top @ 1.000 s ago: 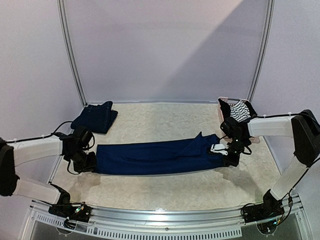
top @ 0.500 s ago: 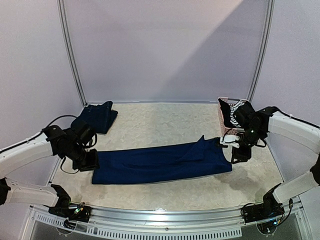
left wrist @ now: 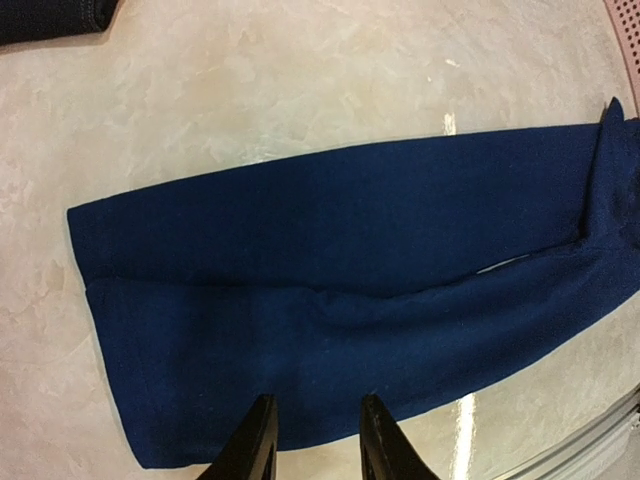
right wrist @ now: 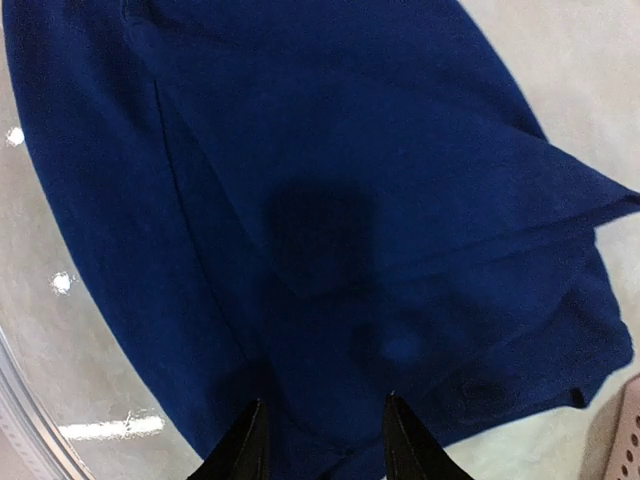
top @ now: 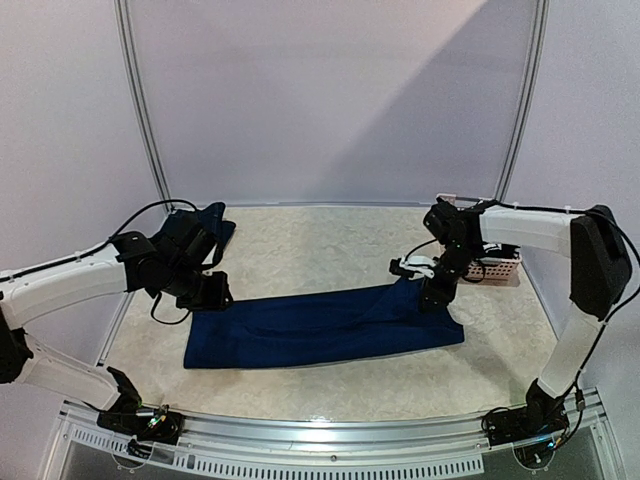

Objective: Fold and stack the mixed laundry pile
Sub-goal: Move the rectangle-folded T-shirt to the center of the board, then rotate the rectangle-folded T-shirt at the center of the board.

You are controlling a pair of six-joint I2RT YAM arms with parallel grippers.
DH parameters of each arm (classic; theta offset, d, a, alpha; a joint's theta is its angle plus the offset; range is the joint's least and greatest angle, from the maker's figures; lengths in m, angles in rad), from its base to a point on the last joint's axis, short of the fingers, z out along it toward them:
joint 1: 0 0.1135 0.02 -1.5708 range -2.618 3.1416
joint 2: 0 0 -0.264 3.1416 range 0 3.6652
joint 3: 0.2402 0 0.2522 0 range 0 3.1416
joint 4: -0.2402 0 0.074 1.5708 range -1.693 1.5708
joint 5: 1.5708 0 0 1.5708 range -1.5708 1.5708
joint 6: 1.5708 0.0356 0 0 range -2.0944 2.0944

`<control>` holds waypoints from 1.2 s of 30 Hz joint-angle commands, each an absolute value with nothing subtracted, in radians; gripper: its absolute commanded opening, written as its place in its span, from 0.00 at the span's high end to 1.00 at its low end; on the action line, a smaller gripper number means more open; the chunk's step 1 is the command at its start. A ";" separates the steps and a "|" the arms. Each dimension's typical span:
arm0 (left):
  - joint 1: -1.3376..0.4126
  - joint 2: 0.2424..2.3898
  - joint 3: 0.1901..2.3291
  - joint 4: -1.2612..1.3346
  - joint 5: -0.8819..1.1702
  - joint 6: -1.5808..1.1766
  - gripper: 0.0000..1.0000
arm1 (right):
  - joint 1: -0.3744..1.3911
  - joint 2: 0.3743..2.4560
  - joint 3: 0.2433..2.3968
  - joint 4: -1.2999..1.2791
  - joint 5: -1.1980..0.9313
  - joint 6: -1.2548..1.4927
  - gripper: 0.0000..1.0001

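The navy T-shirt (top: pixel 320 330) lies folded into a long strip across the middle of the table. My left gripper (top: pixel 213 298) hovers over its left end. In the left wrist view that gripper (left wrist: pixel 315 440) is open above the shirt (left wrist: pixel 350 260), with nothing between the fingers. My right gripper (top: pixel 430 295) hangs over the shirt's right end, where one corner of cloth sticks up. It (right wrist: pixel 325 445) is open too, over bare navy cloth (right wrist: pixel 350 200). The dark denim piece (top: pixel 205 225) lies folded at the back left. The right arm hides the striped piece.
A pink perforated basket (top: pixel 495 268) stands at the right edge of the table, just behind my right arm; its corner (right wrist: pixel 620 440) shows beside the shirt. White walls with metal posts close the back. A metal rail (top: pixel 320 430) runs along the near edge.
Both grippers have opened and let go of the shirt's ends, and the shirt now rests flat. Both arms rose and swung inward and back over it.
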State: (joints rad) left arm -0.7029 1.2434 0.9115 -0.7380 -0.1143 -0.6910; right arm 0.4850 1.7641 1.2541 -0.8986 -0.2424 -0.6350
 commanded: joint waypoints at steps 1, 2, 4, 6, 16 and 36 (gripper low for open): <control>-0.729 1.213 0.867 -0.683 -0.134 -0.713 0.71 | 0.514 1.842 1.300 -0.889 -0.254 -0.583 0.62; -0.730 1.205 0.857 -0.682 -0.136 -0.717 0.71 | 0.517 1.861 1.306 -0.886 -0.257 -0.579 0.62; -0.730 1.187 0.836 -0.683 -0.140 -0.723 0.71 | 0.520 1.886 1.321 -0.881 -0.265 -0.573 0.62; -0.730 1.177 0.819 -0.685 -0.142 -0.725 0.71 | 0.527 1.920 1.344 -0.884 -0.265 -0.571 0.62; -0.730 1.165 0.793 -0.690 -0.149 -0.730 0.72 | 0.583 1.988 1.351 -0.874 -0.227 -0.561 0.66; -0.730 1.137 0.741 -0.684 -0.136 -0.753 0.72 | 0.630 2.114 1.749 -0.901 -0.190 -0.480 0.98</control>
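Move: Just left of the open right hand, about 4 cm over and 5 cm below, lies the loose top layer at the right end of the folded T-shirt. The middle of the T-shirt is some 24 cm to this hand's left and 5 cm back; the pink basket stands about 15 cm ahead and 11 cm right. From the left hand that loose layer is roughly 40 cm right, 5 cm ahead and 11 cm down. Sinking about 4.5 cm and sliding some 3.5 cm left, the right hand comes down on the T-shirt's right end, shuts its fingers and pinches the loose top layer. Holding it, the hand then pulls forward about 7 cm, up 6.5 and left 4.5. The left hand, still part-open above the left end, eases down, back and left a couple of centimetres. ##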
